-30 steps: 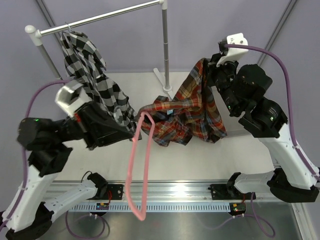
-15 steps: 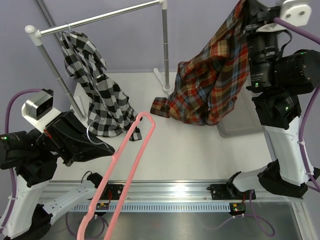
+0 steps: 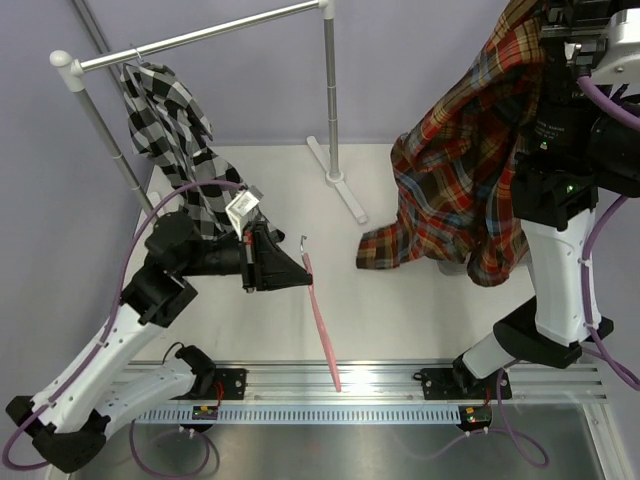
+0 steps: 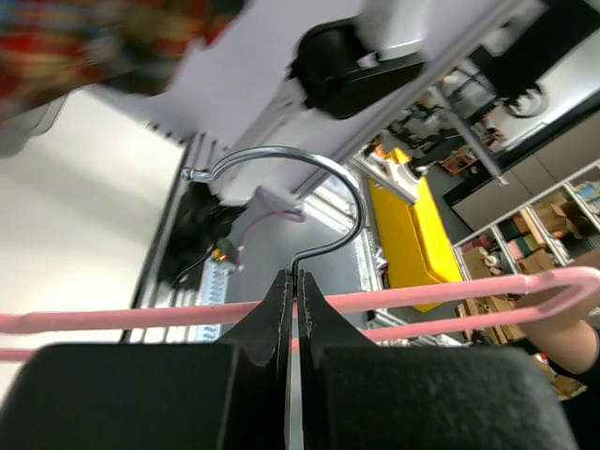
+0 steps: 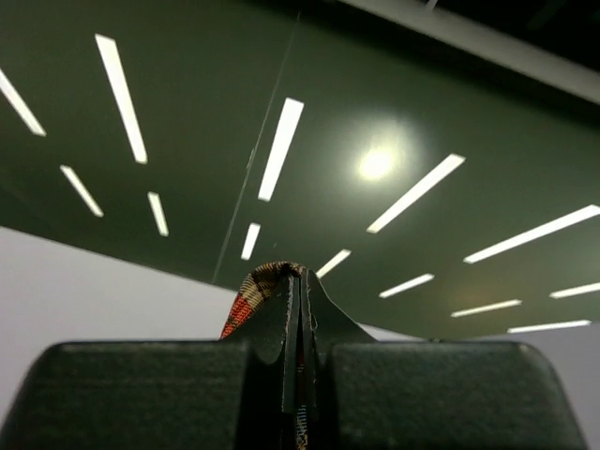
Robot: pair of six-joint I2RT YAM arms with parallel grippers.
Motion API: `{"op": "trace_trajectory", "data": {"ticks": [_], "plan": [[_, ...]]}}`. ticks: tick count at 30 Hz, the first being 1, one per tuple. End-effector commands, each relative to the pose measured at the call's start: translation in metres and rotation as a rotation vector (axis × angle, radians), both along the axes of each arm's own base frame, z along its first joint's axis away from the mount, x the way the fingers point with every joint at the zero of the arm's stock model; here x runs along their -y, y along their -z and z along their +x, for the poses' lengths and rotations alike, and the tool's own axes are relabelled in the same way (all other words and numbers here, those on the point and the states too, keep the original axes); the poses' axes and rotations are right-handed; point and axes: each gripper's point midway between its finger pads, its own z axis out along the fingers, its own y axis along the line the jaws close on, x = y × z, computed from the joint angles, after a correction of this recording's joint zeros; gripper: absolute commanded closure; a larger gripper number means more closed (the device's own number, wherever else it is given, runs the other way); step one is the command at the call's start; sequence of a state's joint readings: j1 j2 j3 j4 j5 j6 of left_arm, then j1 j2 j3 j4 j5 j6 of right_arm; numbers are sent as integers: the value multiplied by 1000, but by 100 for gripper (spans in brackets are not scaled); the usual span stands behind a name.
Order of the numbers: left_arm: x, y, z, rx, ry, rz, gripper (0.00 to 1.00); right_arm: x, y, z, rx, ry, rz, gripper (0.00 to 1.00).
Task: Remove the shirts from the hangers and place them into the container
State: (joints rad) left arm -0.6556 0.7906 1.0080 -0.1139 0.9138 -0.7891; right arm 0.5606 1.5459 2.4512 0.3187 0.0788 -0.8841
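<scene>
My left gripper [image 3: 300, 268] [image 4: 293, 277] is shut on the wire neck of the pink-red hanger [image 3: 322, 325] [image 4: 441, 298]. The hanger is bare and hangs edge-on over the table's front middle, its metal hook [image 4: 281, 161] above the fingers. My right gripper [image 5: 300, 277] points at the ceiling, shut on a fold of the red plaid shirt [image 5: 253, 291]. That shirt [image 3: 460, 170] drapes from the top right corner to the table. The black-and-white shirt [image 3: 175, 130] hangs on the rail; only its hanger's hook [image 3: 135, 52] shows. The container [image 3: 452, 267] is mostly hidden behind the plaid shirt.
The silver rail [image 3: 200, 35] crosses the back, on a left post [image 3: 100, 130] and a middle post [image 3: 330, 90] with a white foot [image 3: 342, 190]. The arms' mounting track [image 3: 340, 385] runs along the near edge. Purple cables loop beside both arms.
The left arm lowered the bare pink hanger and moved it a little right, to over the table's front middle. The right arm carried the plaid shirt further right and much higher.
</scene>
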Motion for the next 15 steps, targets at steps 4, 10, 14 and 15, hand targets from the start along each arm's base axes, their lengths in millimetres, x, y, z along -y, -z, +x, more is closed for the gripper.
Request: {"op": "trace_trajectory", "data": {"ticks": [4, 10, 14, 15], "plan": [[13, 48, 35, 61, -51, 179, 100, 28, -40, -89, 411, 111, -8, 100], [23, 63, 47, 69, -30, 215, 100, 41, -39, -72, 453, 230, -91, 100], [40, 85, 66, 30, 27, 279, 100, 53, -37, -59, 469, 284, -118, 100], [42, 82, 70, 46, 28, 282, 100, 55, -36, -55, 476, 288, -121, 100]]}}
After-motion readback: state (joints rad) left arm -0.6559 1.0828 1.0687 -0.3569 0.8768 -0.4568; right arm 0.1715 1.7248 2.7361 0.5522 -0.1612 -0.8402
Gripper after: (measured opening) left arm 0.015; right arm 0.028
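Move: The right gripper holds the red plaid shirt high up; the container lies about 26 cm ahead, 20 cm to its right and nearly 80 cm below. The rack's right foot is roughly 30 cm ahead, 21 cm left and 82 cm below. From the left gripper, which holds the bare pink hanger, the container is about 41 cm ahead, 47 cm right and 35 cm below; the checked shirt hangs some 30 cm ahead, 25 cm left, about level. Bring the left gripper down about 9 cm while easing it forward and a little right, tipping its right-pointing fingers down and keeping the pink hanger pinched. Meanwhile draw the right gripper back and slightly up, then swing it right, about 5 cm each way, tilting the raised fingers back some 20 degrees without loosening the plaid shirt. ##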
